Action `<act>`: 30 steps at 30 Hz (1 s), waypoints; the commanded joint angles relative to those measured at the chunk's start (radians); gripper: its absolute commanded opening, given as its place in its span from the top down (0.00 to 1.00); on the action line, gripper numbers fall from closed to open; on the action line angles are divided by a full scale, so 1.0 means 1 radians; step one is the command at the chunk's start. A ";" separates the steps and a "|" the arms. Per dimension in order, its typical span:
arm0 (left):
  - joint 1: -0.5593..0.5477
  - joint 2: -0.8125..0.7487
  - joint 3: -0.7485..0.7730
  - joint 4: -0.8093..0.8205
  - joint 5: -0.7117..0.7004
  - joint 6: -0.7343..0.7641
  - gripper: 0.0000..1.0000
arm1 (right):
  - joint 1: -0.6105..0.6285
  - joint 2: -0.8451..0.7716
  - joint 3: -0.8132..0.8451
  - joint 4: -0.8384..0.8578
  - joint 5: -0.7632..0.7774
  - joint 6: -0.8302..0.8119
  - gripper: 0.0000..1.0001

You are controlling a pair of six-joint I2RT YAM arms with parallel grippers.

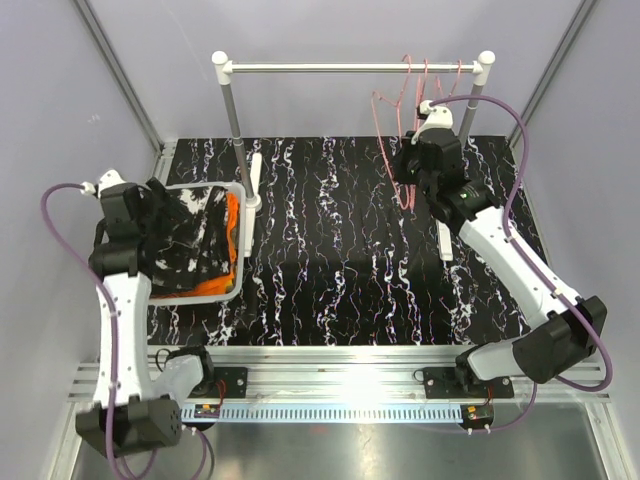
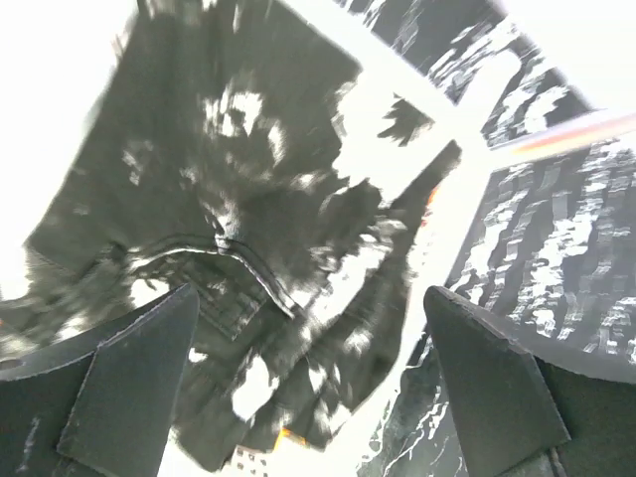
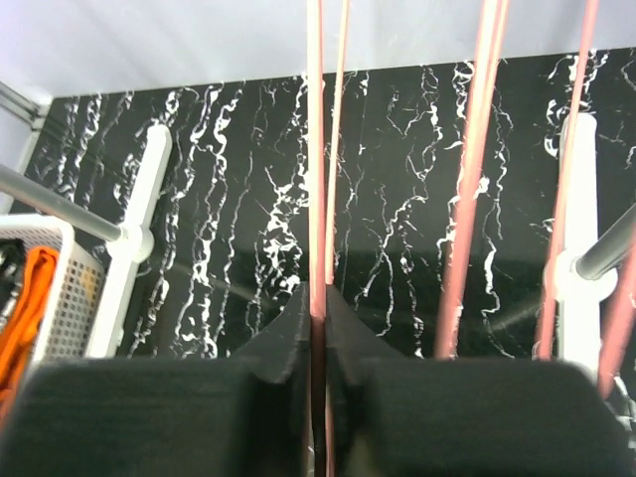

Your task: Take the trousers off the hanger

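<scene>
The black trousers with white splashes (image 1: 185, 238) lie crumpled on top in the white basket (image 1: 200, 186) at the left. Plain orange trousers (image 1: 228, 285) show under them along the basket's right and near sides. My left gripper (image 2: 308, 383) hangs open just above the black trousers (image 2: 248, 199), with nothing between its fingers (image 2: 129, 388). At the right end of the rail, my right gripper (image 3: 316, 308) is shut on the thin pink wire of a bare hanger (image 3: 315, 149). In the top view that hanger (image 1: 395, 110) hangs from the rail beside my right gripper (image 1: 410, 172).
The rack's metal rail (image 1: 350, 68) spans the back on two white-capped posts with white feet (image 1: 255, 185). Other bare pink hangers (image 3: 472, 199) hang right of the held one. The basket corner (image 3: 60, 288) with orange cloth (image 3: 30, 298) shows in the right wrist view. The table is black marble-patterned (image 1: 330, 260).
</scene>
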 commanded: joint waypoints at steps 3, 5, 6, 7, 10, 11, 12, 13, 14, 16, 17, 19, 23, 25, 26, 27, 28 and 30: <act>-0.043 -0.180 0.090 -0.138 0.023 0.177 0.01 | -0.007 -0.056 -0.025 0.076 0.014 0.066 0.73; -0.081 -0.228 0.108 -0.153 -0.016 0.206 0.01 | -0.005 -0.081 -0.023 0.070 0.005 0.075 0.59; -0.117 -0.236 0.122 -0.176 -0.025 0.215 0.01 | -0.005 -0.092 -0.020 0.056 -0.012 0.076 0.54; -0.135 -0.243 0.133 -0.187 -0.046 0.235 0.01 | -0.007 -0.102 -0.013 0.047 -0.017 0.076 0.51; -0.213 -0.269 0.162 -0.216 -0.066 0.286 0.01 | -0.007 -0.158 0.009 -0.006 -0.037 0.064 0.38; -0.230 -0.280 0.167 -0.219 -0.066 0.301 0.01 | -0.005 -0.196 0.012 -0.020 -0.043 0.050 0.31; -0.264 -0.305 0.170 -0.218 -0.069 0.315 0.01 | -0.007 -0.217 0.015 -0.046 -0.059 0.041 0.28; -0.281 -0.321 0.167 -0.215 -0.078 0.347 0.01 | -0.005 -0.262 0.016 -0.063 -0.067 0.015 0.25; -0.298 -0.340 0.159 -0.204 -0.079 0.368 0.01 | -0.007 -0.283 0.021 -0.083 -0.073 0.009 0.18; -0.335 -0.400 0.133 -0.184 -0.101 0.408 0.01 | -0.007 -0.347 0.033 -0.166 -0.072 -0.020 0.07; -0.344 -0.415 0.127 -0.182 -0.109 0.416 0.01 | -0.007 -0.368 0.033 -0.197 -0.070 -0.029 0.01; -0.370 -0.462 0.102 -0.175 -0.132 0.442 0.01 | -0.007 -0.424 0.036 -0.296 -0.046 -0.054 0.01; -0.405 -0.544 0.030 -0.155 -0.174 0.448 0.01 | -0.005 -0.503 0.035 -0.474 0.037 -0.059 0.01; -0.407 -0.602 -0.023 -0.135 -0.175 0.445 0.01 | -0.007 -0.546 0.024 -0.582 0.075 -0.051 0.00; -0.407 -0.619 -0.040 -0.117 -0.177 0.439 0.01 | -0.005 -0.562 0.014 -0.608 0.110 -0.054 0.01; -0.407 -0.639 -0.057 -0.109 -0.177 0.432 0.01 | -0.007 -0.576 -0.011 -0.649 0.127 -0.057 0.00; -0.407 -0.657 -0.072 -0.101 -0.177 0.427 0.01 | -0.007 -0.605 -0.022 -0.669 0.147 -0.052 0.01; -0.407 -0.708 -0.117 -0.081 -0.168 0.415 0.01 | -0.007 -0.633 -0.057 -0.709 0.186 -0.045 0.00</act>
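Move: The right fingers are closed on the near end of the leftmost hanger, whose hook is already over the rail about 15 cm ahead of this hand and 8 cm above it; two more hangers hang some 4 and 10 cm to its right, the right post about 15 cm right and 15 cm ahead. The open, empty left hand is above the basket, with the black trousers about 3 cm ahead, 1 cm to its right and 17 cm below. Open the right gripper wide to let go of the hanger, then draw it back about 19 cm and to the right about 11 cm, away from the rail, rising first and sinking again towards the end. Meanwhile bring the open left gripper back some 13 cm and up off the basket, drifting right, easing down at the end, while its wrist turns clockwise, rolls left side up and tips fingers upward. ##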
